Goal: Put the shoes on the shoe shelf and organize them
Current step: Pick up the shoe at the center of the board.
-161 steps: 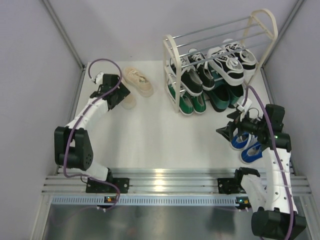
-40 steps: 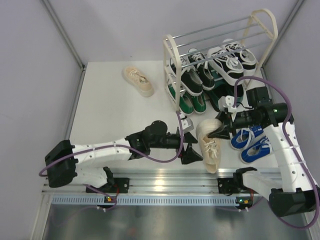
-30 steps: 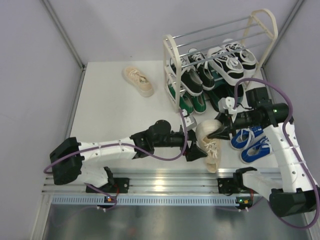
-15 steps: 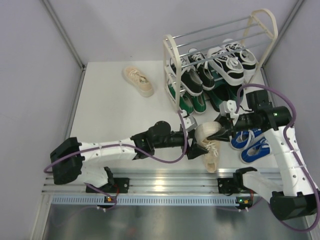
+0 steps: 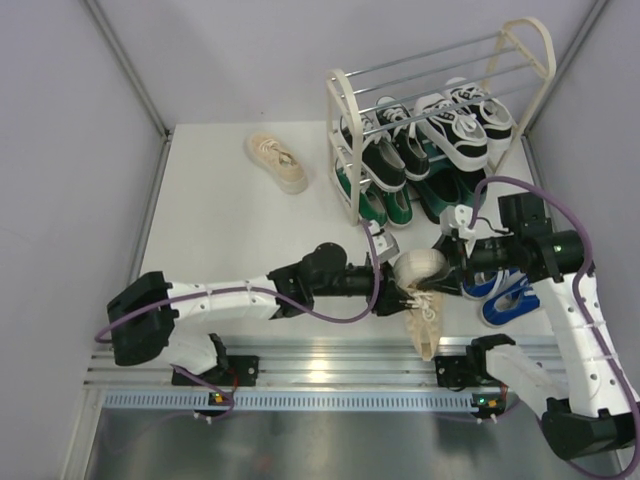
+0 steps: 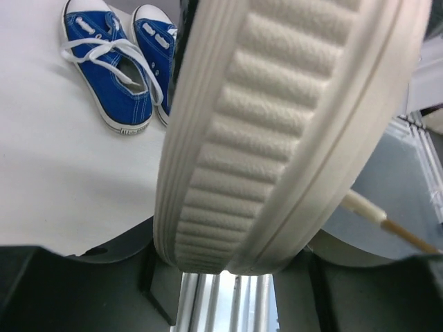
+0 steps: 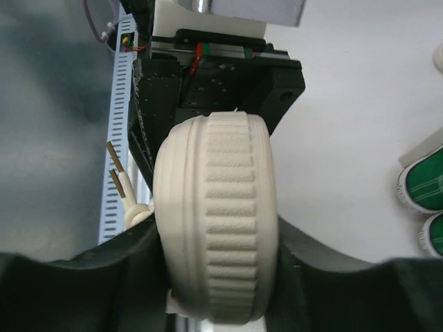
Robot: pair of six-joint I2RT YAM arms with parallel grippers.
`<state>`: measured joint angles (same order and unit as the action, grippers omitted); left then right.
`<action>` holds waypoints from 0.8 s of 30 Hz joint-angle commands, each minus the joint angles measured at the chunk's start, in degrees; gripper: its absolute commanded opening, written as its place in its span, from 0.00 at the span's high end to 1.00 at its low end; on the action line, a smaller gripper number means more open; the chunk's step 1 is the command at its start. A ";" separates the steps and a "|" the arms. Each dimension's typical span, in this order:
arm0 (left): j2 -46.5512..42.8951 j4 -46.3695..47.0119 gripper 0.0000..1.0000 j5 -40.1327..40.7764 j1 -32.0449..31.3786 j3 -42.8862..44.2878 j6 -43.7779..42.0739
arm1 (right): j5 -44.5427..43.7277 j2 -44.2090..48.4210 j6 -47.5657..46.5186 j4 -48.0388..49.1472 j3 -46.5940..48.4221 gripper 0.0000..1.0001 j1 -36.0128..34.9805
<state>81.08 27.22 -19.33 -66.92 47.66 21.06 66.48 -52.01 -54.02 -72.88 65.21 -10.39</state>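
A cream chunky sneaker (image 5: 421, 300) hangs above the table's near right part, heel toward the front rail. My right gripper (image 5: 447, 262) is starting to open at its toe end, and its ribbed sole (image 7: 218, 214) is still between both jaws. My left gripper (image 5: 395, 297) reaches in from the left, and the sole (image 6: 277, 124) sits between its fingers, touching both. The other cream sneaker (image 5: 277, 162) lies at the back left. The shoe shelf (image 5: 343, 100) stands at the back right with black sneakers (image 5: 385, 150) and striped sneakers (image 5: 465, 125) on it.
Blue sneakers (image 5: 500, 295) (image 6: 111, 76) lie on the table under my right arm. Green sneakers (image 5: 385, 207) (image 7: 422, 187) and dark green loafers (image 5: 440, 195) sit at the shelf's foot. The metal rail (image 5: 330, 360) runs along the near edge.
My left gripper has reached the hanging cream sneaker and closed its fingers round the sole. My right gripper is starting to open and has shifted slightly with the shoe.
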 commanded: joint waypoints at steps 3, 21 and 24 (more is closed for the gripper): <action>-8.74 4.07 1.00 7.99 0.91 -4.92 10.39 | -6.07 3.93 10.86 6.86 0.53 0.33 -0.77; -20.35 4.33 1.00 30.23 1.00 -13.38 43.80 | -12.15 10.18 11.38 8.71 -6.59 0.02 -2.44; -19.82 4.24 1.00 30.32 1.00 -12.33 44.33 | -14.18 8.25 14.90 11.97 -5.01 0.08 -3.05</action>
<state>62.50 24.32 9.13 -66.04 32.77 61.01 54.81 -42.39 -42.72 -66.37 57.84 -12.01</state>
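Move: Both grippers already hold the beige shoe, the left one pinching it sideways from sole to laces: its middle lies about 3 cm right and 2 cm back of the left hand, level with it. From the right hand it is some 4 cm back, 2 cm left and 3 cm down. The green canvas shoes in the rack are roughly 24 cm ahead of the left hand, straight on and 16 cm lower; the blue shoes lie about 27 cm right, 2 cm back and 22 cm below the right hand. The right fingers open wide and let go of the beige shoe, while the left hand keeps its pinch on sole and laces and draws the shoe about 8 cm left, away from the right gripper, then increasingly forward as well, turning some 30 degrees counter-clockwise and rolling about as much so that the toe tips down and the heel comes up. The right hand eases slightly right, turns about 10 degrees clockwise and sinks some 3 cm, dipping back and then forward again as it ends wide open near the heel. ##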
